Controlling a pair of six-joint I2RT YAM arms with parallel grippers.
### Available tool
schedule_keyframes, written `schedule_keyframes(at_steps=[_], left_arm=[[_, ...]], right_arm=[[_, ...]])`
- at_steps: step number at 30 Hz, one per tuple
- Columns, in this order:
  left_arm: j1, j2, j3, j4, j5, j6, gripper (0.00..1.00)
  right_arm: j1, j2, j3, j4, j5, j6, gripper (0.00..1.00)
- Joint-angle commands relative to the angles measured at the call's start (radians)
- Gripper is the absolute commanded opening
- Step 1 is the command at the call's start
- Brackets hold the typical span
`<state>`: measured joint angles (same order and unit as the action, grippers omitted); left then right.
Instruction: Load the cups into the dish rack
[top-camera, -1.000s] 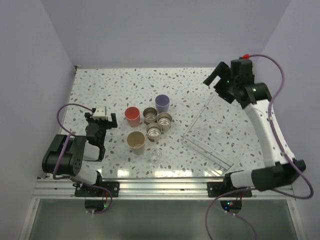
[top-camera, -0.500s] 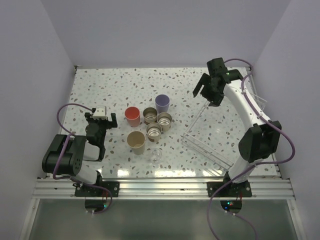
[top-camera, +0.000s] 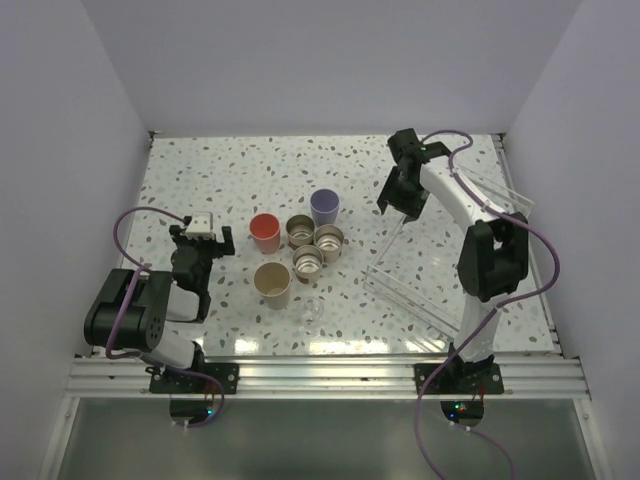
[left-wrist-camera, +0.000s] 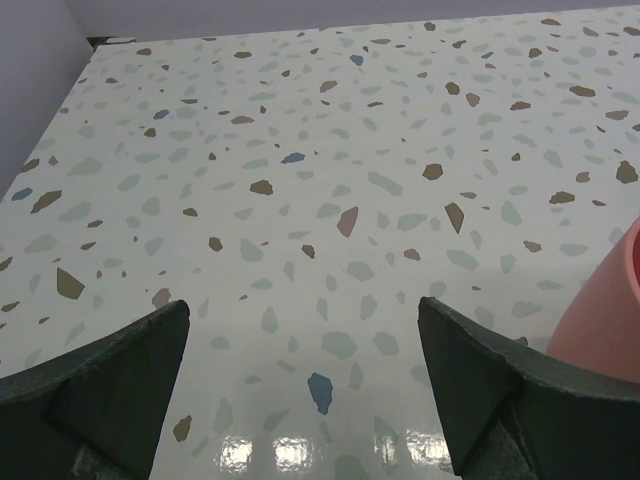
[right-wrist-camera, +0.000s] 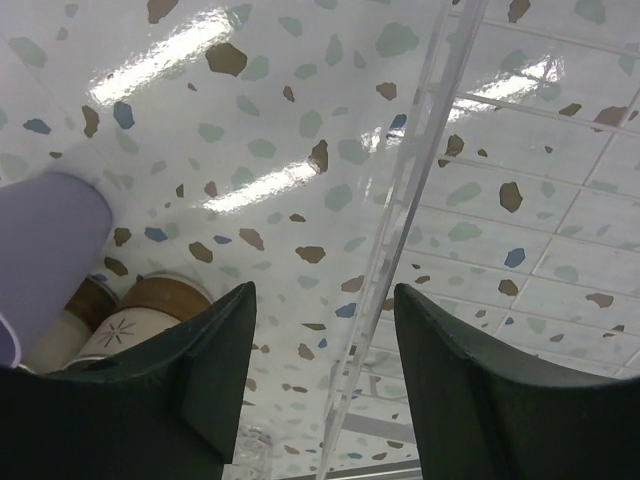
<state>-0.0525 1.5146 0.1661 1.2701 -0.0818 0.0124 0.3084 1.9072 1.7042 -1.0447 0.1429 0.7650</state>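
Observation:
Six cups stand grouped mid-table: a pink-red cup (top-camera: 264, 232), a lavender cup (top-camera: 323, 207), a taller tan cup (top-camera: 271, 283) and three short beige cups (top-camera: 300, 230) with shiny insides. The clear dish rack (top-camera: 415, 300) lies to their right with no cup in it. My right gripper (top-camera: 395, 203) hangs over the middle of the rack's left wall. In the right wrist view, the right gripper (right-wrist-camera: 322, 295) is open, straddling the rack's thin wall (right-wrist-camera: 400, 200) without touching it, with the lavender cup (right-wrist-camera: 45, 250) at left. My left gripper (left-wrist-camera: 302, 310) is open over bare table, the pink-red cup (left-wrist-camera: 605, 320) at its right.
A small clear glass piece (top-camera: 312, 310) lies in front of the cups. Purple walls close the table at the back and both sides. The left arm (top-camera: 140, 310) is folded near the front left edge.
The right arm came down from high above the rack to the middle of its left wall, and its jaws narrowed. The left arm and the cups have not moved.

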Motion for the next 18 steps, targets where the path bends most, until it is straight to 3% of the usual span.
schedule_keyframes(at_steps=[1,7,16,18], left_arm=[[0.008,0.001,0.012,0.084,0.002,0.018,1.00],[0.008,-0.001,0.012,0.081,0.002,0.018,1.00],[0.008,-0.005,0.013,0.069,0.001,0.015,1.00],[0.008,-0.033,0.019,0.025,-0.012,0.020,1.00]], right_arm=[[0.000,0.023,0.037,-0.026,0.035,-0.016,0.60],[0.000,0.041,0.006,-0.003,0.032,-0.044,0.42],[0.000,0.039,-0.003,0.011,0.043,-0.116,0.00],[0.001,0.039,0.000,0.014,0.032,-0.127,0.00]])
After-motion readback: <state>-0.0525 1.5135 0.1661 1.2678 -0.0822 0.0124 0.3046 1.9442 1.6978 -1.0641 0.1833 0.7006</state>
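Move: Just below the right hand's part-open fingers runs the dish rack's left rail, about 2 cm down and 1 cm to the right. The purple cup stands some 20 cm to the hand's left and 3 cm farther out; the nearest steel cup is about 18 cm left and 5 cm back, both some 7 cm lower. From the idle left hand the rail lies roughly 54 cm to the right and 3 cm ahead, about level. Settling about 1.5 cm lower over the dish rack's left rail, the right hand then eases roughly 1 cm to the right to bring the rail between its fingertips. The fingers, already closing, shut almost fully and pinch the thin clear rail; the wrist tilts only some 5 degrees and stays pointed mostly down. ##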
